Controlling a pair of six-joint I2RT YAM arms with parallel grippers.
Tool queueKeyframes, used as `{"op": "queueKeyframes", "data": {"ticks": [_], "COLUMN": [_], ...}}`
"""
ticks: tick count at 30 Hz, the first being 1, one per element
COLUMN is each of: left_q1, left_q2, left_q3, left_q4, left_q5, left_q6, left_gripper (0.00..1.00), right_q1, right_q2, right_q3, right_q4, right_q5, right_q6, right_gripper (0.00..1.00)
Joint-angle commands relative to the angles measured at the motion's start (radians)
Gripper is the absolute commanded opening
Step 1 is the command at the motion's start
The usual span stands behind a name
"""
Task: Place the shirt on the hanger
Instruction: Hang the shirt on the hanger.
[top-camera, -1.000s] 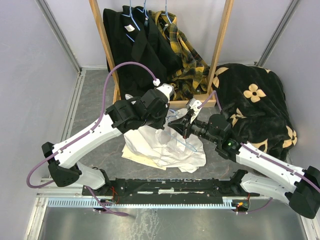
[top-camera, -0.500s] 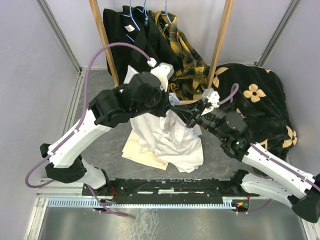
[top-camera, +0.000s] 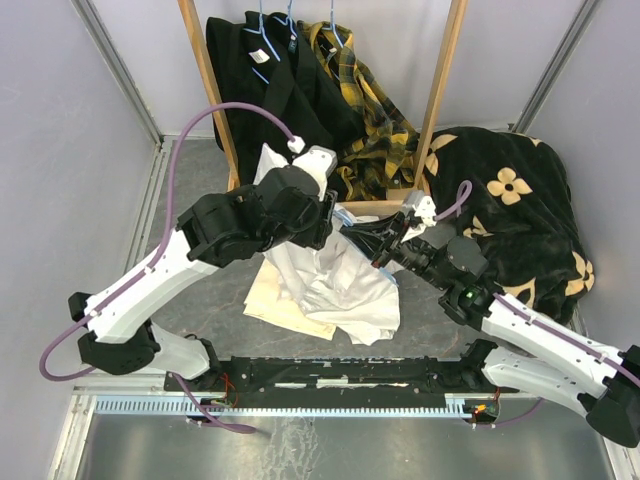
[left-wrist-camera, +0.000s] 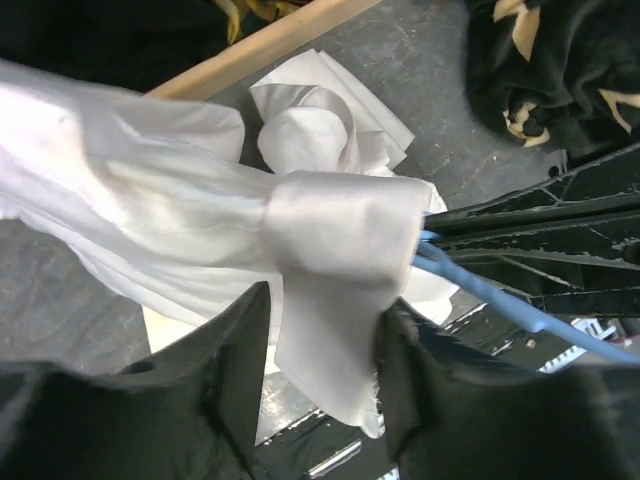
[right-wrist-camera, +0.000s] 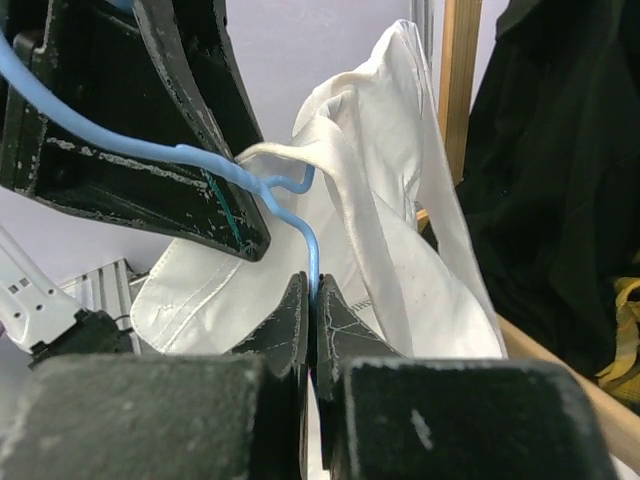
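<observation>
The white shirt hangs bunched between both arms, its lower part on the table. In the left wrist view a folded band of the shirt lies between the parted fingers of my left gripper, which is open and not pinching it. The light-blue hanger pokes out of the cloth to the right. My right gripper is shut on the hanger wire just below a bend, with the shirt draped behind. From above, the left gripper and right gripper nearly meet.
A wooden rack at the back carries black garments and a plaid one on blue hangers. A black flowered blanket fills the right side. A cream-yellow cloth lies under the shirt.
Both arms rose from the table, lifting shirt and hanger. In the last half second my left gripper's jaws have parted from shut; the right gripper stays shut on the hanger.
</observation>
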Motion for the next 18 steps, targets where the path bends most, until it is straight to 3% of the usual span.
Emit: {"op": "queueKeyframes", "data": {"ticks": [1, 8, 12, 15, 18], "left_q1": [0.0, 0.001, 0.002, 0.002, 0.002], "left_q2": [-0.129, -0.203, -0.232, -0.28, -0.344], "left_q3": [-0.021, -0.017, 0.043, 0.048, 0.009], "left_q4": [0.052, 0.07, 0.074, 0.124, 0.21], "left_q5": [-0.075, -0.08, -0.105, -0.092, 0.014], "left_q6": [0.031, 0.085, 0.187, 0.283, 0.331], "left_gripper": [0.59, 0.69, 0.74, 0.79, 0.81], "right_q1": [0.0, 0.0, 0.0, 0.0, 0.0], "right_q2": [-0.009, 0.043, 0.072, 0.078, 0.081], "right_q3": [-0.008, -0.083, -0.106, -0.107, -0.106], "right_q4": [0.158, 0.386, 0.51, 0.524, 0.506], "right_q5": [0.037, 0.056, 0.05, 0.036, 0.04], "right_q6": [0.058, 0.142, 0.167, 0.183, 0.191], "right_gripper": [0.0, 0.0, 0.0, 0.0, 0.0]}}
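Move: In front of the left hand, between and just beyond its half-open fingers, is the shirt's fold draped over the hanger, about 2 cm ahead, 2 cm right and 2 cm lower. The hanger's neck is some 3 cm to its right and 1 cm back; the folded cream cloth lies on the table, roughly 5 cm back, 9 cm left and 33 cm below. From the right hand, which already pinches the hanger, the shirt fold sits about 4 cm ahead and 3 cm left, level. Spreading its already parted fingers much wider, the left hand draws about 5 cm left and 4 cm up, away from the right hand, its fingertips tilting up some 10 degrees. Meanwhile the right hand keeps its shut pinch on the hanger and raises it roughly 4 cm, easing 2 cm back while its fingertips tilt up about 15 degrees. ##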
